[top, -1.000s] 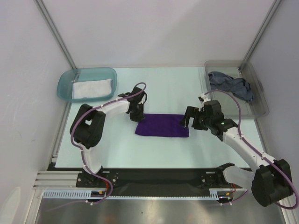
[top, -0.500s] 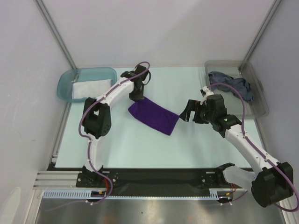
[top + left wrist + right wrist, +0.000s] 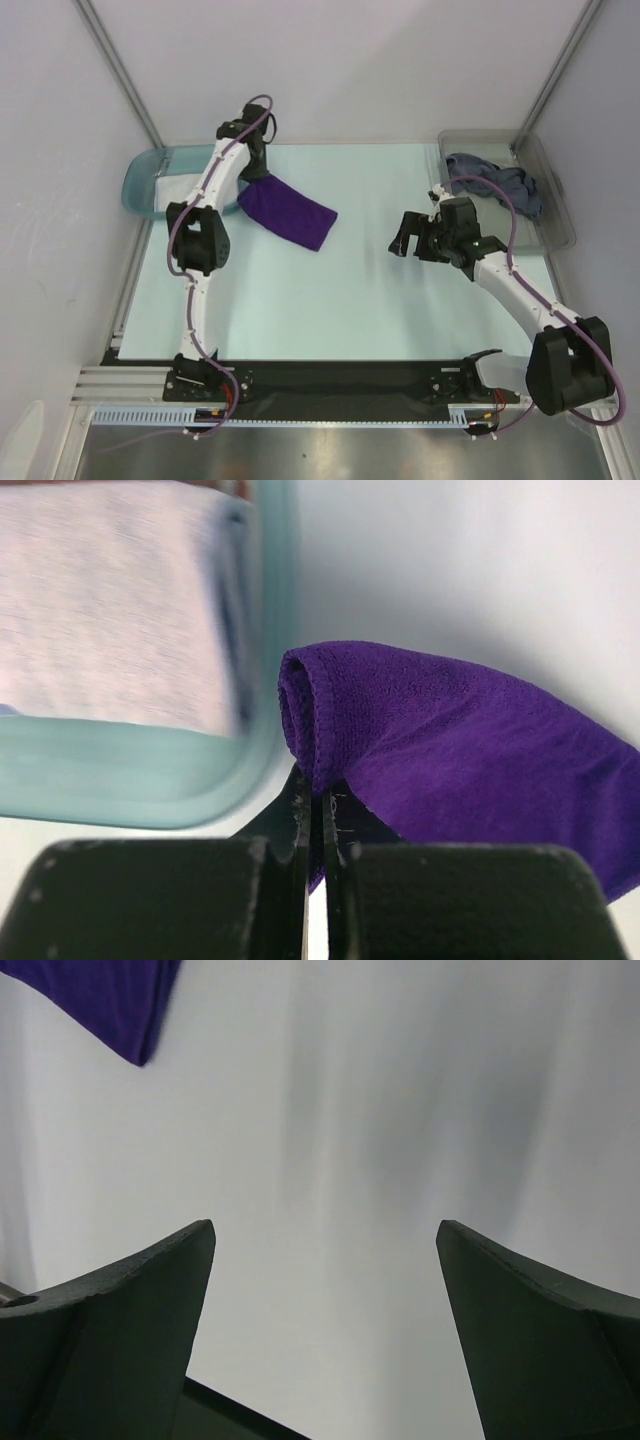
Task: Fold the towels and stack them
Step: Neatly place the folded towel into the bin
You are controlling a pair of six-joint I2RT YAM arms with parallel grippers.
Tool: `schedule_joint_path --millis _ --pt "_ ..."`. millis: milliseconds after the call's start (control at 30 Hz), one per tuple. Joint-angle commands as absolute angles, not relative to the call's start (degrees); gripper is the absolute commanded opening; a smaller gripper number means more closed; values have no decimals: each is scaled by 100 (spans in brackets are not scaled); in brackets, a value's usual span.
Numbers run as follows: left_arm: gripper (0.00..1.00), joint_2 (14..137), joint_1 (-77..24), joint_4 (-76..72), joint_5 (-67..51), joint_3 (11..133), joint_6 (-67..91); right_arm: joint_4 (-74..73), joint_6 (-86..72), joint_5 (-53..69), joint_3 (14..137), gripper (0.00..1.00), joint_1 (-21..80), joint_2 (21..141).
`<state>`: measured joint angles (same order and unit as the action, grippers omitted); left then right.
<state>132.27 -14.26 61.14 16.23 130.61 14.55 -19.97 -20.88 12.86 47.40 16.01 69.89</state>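
A folded deep purple towel (image 3: pixel 290 212) hangs lifted from my left gripper (image 3: pixel 252 178), which is shut on its folded edge (image 3: pixel 318 730) right beside the teal tray's rim (image 3: pixel 262 680). In that tray (image 3: pixel 140 172) lies a folded pale white towel (image 3: pixel 192 190), blurred in the left wrist view (image 3: pixel 110 600). A crumpled grey-blue towel (image 3: pixel 490 182) fills the clear bin at the far right. My right gripper (image 3: pixel 412 240) hovers open over bare table, nothing between its fingers (image 3: pixel 130 1320); only the purple towel's corner (image 3: pixel 100 1000) shows in its view.
The clear grey bin (image 3: pixel 560 215) stands along the right edge. The teal tray sits at the far left corner. White walls with metal posts (image 3: pixel 120 75) close in the back and sides. Both arm bases sit on the black rail (image 3: pixel 330 380) at the near edge.
My left arm has carried the purple towel up off the table centre and leftward to the teal tray's edge. My right gripper has drawn slightly back and stayed open.
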Motion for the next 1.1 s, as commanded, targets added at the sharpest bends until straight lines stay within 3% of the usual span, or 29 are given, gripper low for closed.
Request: schedule_joint_path --millis 0,1067 --pt "0 13228 -1064 6126 1775 13579 1187 -1723 -1986 1318 5001 100 1556 7162" --pt "0 13113 975 4746 1960 13307 545 -1802 -1881 1002 5352 100 1556 7524"
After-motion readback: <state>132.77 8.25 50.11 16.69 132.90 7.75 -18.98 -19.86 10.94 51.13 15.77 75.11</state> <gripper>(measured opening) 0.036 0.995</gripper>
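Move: The purple towel, already folded and pinched by a corner in the left hand, trails with its middle about 8 cm to the right and 4 cm back, 8 cm lower. It is being taken to the white towel stack, roughly 20 cm left of that hand, 5 cm ahead and 10 cm below; the middle of the teal bin lies some 23 cm left and 7 cm ahead. From the empty right hand the stack is about 58 cm left and 24 cm ahead. The purple towel keeps its pinched corner in the shut left fingers and is carried leftward over the bin's right rim and above the white stack, a little over 20 cm, easing forward and rising slightly in the first half. Meanwhile the wrist turns about 15 degrees counter-clockwise and the fingertips tip up some 10 degrees. The open, empty right hand just drifts about 2 cm forward. ##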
